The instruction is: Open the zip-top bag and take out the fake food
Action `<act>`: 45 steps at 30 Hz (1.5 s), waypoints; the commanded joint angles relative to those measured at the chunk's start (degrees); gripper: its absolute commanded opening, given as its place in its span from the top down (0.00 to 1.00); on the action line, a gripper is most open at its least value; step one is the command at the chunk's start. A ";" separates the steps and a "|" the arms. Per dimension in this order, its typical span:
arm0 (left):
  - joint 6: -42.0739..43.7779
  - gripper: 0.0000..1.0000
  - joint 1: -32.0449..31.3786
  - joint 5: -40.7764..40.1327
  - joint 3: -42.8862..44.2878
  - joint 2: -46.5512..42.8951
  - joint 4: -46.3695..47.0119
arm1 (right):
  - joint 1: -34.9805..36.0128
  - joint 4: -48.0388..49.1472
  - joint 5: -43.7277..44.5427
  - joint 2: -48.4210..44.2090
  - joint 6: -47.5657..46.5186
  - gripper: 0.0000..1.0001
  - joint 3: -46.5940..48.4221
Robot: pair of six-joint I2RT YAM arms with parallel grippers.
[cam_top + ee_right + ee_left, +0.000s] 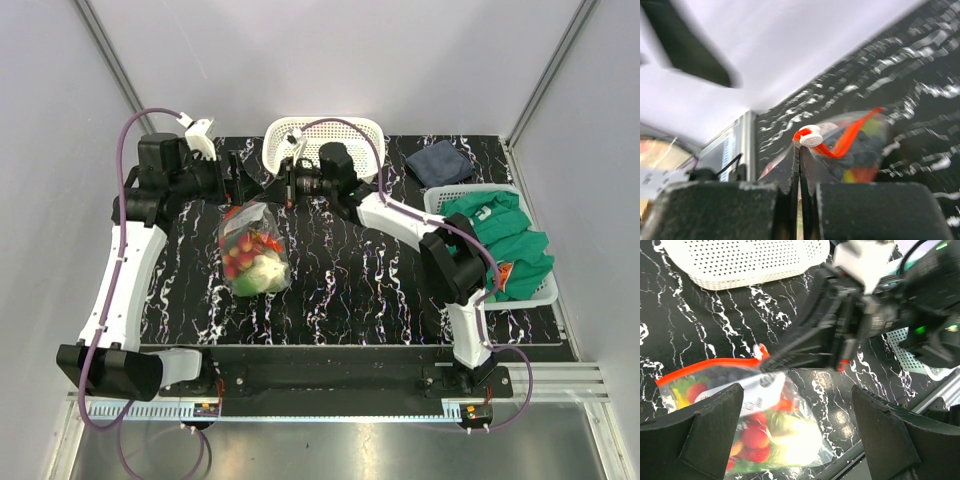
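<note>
The clear zip-top bag (256,250) hangs from my right gripper over the black marbled table, its red zip strip (705,367) uppermost. Through the plastic the fake food (252,262) shows: red strawberries, yellow and green pieces (757,437). My right gripper (800,150) is shut on the bag's top edge, right beside the white-and-red slider (813,136). From above, the right gripper (280,192) reaches in from the right to the bag's top corner. My left gripper (797,435) hangs open above the bag with nothing between its fingers; it is just left of the right one (238,178).
A white lattice basket (325,135) stands at the back centre, close behind both grippers (745,260). A second white basket (440,200) at the right holds a green cloth (505,235). A dark blue cloth (440,160) lies at the back right.
</note>
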 commanded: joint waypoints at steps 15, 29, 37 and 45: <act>4.63 0.13 -0.35 13.18 -11.09 -12.27 14.96 | -1.54 3.66 -25.51 -13.28 -2.69 1.00 -1.39; -0.71 0.26 -2.36 20.74 -24.18 -15.42 21.10 | -2.41 10.60 -27.45 -14.95 0.47 1.00 -8.08; -6.52 0.38 -3.77 17.41 -31.04 -18.95 26.91 | -2.59 11.57 -24.37 -15.57 1.70 1.00 -9.66; -6.87 0.65 -3.77 14.06 -31.48 -18.51 27.17 | -2.68 11.65 -22.18 -16.36 2.58 1.00 -10.63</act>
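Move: The zip-top bag's white zip slider sits just past the right hand's shut fingertips, about 1 cm to their left and level with them. From the wide-open left hand, the slider lies some 5 cm ahead, about level sideways and 6 cm lower. The fake food hangs in the bag about straight below the left hand, some 18 cm down; the white basket is roughly 30 cm ahead, 13 cm to the right and 27 cm below it. The hanging bag is drawn back about 9 cm, with about 5 cm of rise and rightward travel, by the right hand, which keeps its pinch beside the slider and swings some 20 degrees counter-clockwise. The left hand first backs off and rises a little, then goes down and right to the orange zip strip just under the slider, turning clockwise and more than half closing its fingers around it. ##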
